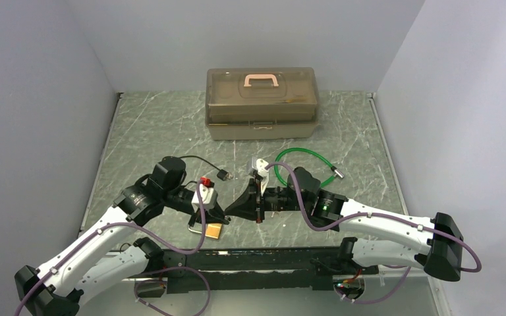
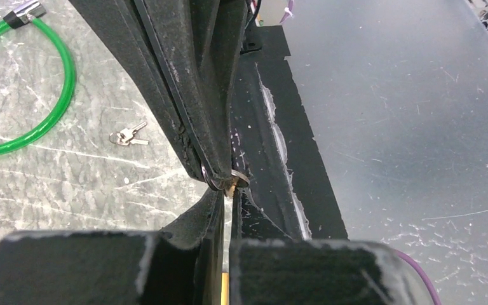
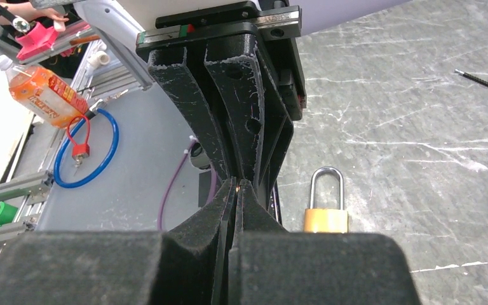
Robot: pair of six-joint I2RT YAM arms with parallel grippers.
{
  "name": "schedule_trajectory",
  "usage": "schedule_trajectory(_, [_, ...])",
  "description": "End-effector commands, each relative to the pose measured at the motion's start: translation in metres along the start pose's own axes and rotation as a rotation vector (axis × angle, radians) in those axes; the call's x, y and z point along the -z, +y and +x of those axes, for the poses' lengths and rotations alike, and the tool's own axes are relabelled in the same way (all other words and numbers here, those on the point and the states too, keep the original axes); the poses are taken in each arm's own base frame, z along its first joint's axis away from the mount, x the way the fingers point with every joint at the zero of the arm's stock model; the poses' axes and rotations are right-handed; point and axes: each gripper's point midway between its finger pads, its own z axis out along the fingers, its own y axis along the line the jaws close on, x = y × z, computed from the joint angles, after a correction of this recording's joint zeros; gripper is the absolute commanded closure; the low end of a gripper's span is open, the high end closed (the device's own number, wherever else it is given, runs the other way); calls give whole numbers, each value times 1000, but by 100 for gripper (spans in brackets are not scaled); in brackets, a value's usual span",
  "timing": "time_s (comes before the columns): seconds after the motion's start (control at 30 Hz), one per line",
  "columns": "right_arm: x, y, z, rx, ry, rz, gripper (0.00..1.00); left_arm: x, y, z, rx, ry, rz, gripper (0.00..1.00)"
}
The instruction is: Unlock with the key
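Observation:
My two grippers meet tip to tip high over the table's front. The left gripper (image 1: pixel 219 214) and the right gripper (image 1: pixel 234 209) both pinch a small brass key (image 2: pixel 231 189), whose ring (image 2: pixel 240 176) shows beside the right fingers (image 2: pixel 197 95). In the right wrist view the right gripper (image 3: pixel 237 187) is shut, with a brass glint at its tips, facing the left fingers (image 3: pixel 229 121). In the left wrist view the left gripper (image 2: pixel 229 194) is closed on the key's end. A brass padlock (image 1: pixel 213 230) (image 3: pixel 325 219) with a closed steel shackle lies flat below the grippers.
A brown toolbox (image 1: pixel 261 102) with a pink handle stands at the back. A green cable lock (image 1: pixel 303 164) (image 2: pixel 51 101) lies behind the right gripper. Two spare keys (image 2: pixel 127 136) rest near it. A black cable with a plug (image 1: pixel 223 175) lies behind the left gripper.

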Motion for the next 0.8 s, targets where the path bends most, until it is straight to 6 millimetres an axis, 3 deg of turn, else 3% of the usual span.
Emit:
schedule_trajectory(0.0, [6, 2, -17, 30, -51, 10, 100, 5, 0, -1, -28, 9, -19, 96])
schedule_trajectory(0.27, [22, -4, -6, 36, -8, 74, 100, 12, 8, -8, -59, 28, -73, 100])
schedule_trajectory(0.43, [22, -1, -9, 32, -19, 65, 100, 14, 7, -21, -68, 9, -65, 100])
schedule_trajectory(0.6, [18, 4, -18, 36, -36, 38, 100, 14, 6, -20, -67, 17, -56, 100])
schedule_trajectory(0.73, [20, 3, -21, 48, -32, 48, 74, 15, 7, -20, -52, 29, -72, 100])
schedule_trajectory(0.77, [22, 1, -23, 55, -34, 62, 64, 16, 8, -21, -47, 29, -75, 100])
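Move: The key and its ring are already at both sets of fingertips, with the grippers nose to nose: roughly 1 cm to the left hand's right, about 1 cm to the right hand's left, at their height. From the left hand, the brass padlock lies on the table about 3 cm ahead, 5 cm left and 20 cm below; the black padlock is some 20 cm ahead and 2 cm left; the loose keys are 9 cm ahead and 14 cm right. Keep the left gripper shut on the key and ease it about 1 cm forward, left and up. Meanwhile draw the right gripper some 2 cm to the right, away from the left fingertips, with a slight clockwise turn. Hold it there, still shut, then open its fingers about a quarter of the way. ##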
